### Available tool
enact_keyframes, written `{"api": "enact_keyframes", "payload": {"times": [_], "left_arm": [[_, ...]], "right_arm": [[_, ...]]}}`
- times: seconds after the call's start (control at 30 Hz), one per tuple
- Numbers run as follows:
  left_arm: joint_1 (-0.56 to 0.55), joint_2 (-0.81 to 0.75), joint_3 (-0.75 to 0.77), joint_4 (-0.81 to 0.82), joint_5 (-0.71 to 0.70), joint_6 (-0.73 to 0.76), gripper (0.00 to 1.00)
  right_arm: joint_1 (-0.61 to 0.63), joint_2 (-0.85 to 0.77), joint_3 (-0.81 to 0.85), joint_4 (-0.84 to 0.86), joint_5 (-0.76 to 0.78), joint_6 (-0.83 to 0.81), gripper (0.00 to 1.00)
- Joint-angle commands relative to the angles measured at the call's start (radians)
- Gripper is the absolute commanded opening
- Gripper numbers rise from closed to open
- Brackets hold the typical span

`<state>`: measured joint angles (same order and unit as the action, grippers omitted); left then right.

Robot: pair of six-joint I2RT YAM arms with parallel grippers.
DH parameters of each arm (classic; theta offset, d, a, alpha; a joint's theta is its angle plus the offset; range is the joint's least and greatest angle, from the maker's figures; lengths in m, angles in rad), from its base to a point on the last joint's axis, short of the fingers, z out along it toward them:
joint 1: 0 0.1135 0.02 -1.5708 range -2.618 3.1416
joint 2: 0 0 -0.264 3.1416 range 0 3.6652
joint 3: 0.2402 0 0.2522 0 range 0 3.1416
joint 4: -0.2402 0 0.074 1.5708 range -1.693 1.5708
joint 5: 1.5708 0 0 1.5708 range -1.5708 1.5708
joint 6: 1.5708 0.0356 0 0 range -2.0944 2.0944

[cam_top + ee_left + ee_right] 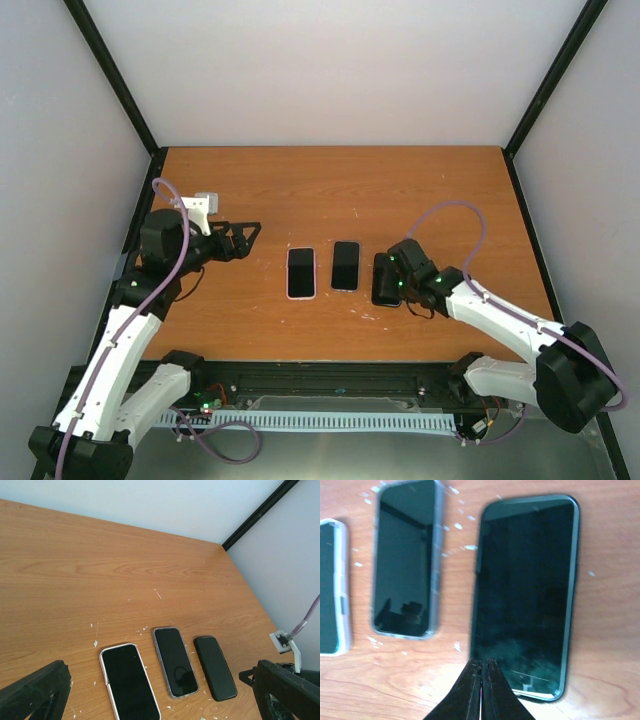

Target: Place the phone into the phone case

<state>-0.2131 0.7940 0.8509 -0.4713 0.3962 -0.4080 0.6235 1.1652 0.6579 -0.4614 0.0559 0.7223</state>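
The phone [384,279] is a dark slab lying face up in a black phone case [573,580] at the right end of a row of three; its screen [525,590] takes up part of the right wrist view. I cannot tell if it sits fully in. My right gripper [395,291] is shut, and its joined tips [481,662] move above the near left corner of that phone, holding nothing. My left gripper [247,240] hangs open left of the row, its fingers [35,695] wide apart, with the black-cased phone [215,667] ahead of it.
A phone in a clear grey case [345,265] [175,661] [405,560] lies in the middle of the row, and a phone in a pink case [301,273] [129,680] [330,587] lies left of it. White flecks dot the wooden table [330,190].
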Motion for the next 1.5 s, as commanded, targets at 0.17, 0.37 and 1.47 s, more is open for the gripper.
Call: {"api": "enact_keyframes", "payload": {"times": [0.17, 0.37, 1.47], "left_arm": [[0.000, 0.001, -0.006, 0.012, 0.030, -0.041, 1.00], [-0.001, -0.006, -0.006, -0.001, 0.023, -0.043, 1.00], [0.000, 0.018, 0.250, -0.126, -0.223, 0.000, 1.00]], "right_arm": [[-0.038, 0.017, -0.077, -0.056, 0.038, 0.027, 0.03], [-0.042, 0.032, -0.143, -0.030, 0.057, 0.061, 0.03], [-0.056, -0.364, 0.372, -0.363, 0.198, -0.090, 0.93]]}}
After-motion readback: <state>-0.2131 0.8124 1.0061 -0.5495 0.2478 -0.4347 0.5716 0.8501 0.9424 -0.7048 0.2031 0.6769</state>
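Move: The right hand, fingers shut, hangs about 7 cm above the black-cased phone, over its near left part; that phone's middle is some 4 cm ahead and 3 cm to the right. The clear-cased phone lies about 10 cm to the left of the black-cased one and 4 cm farther out, and the pink-cased phone about 22 cm left of it and 2 cm farther out. From the left hand the black-cased phone is roughly 31 cm right, 3 cm ahead and 27 cm down. With its fingers still shut, the right hand sinks about 6.5 cm while drawing some 4 cm right and 3 cm back to the near end of the black-cased phone, and halts there briefly; whether the fingertips touch can't be seen. It then climbs fast by about 23 cm, drifting 4 cm forward, its fingers tilting up some 30 degrees and opening to about three quarters, while the open, empty left hand lifts about 5 cm late on and shifts slightly left. ##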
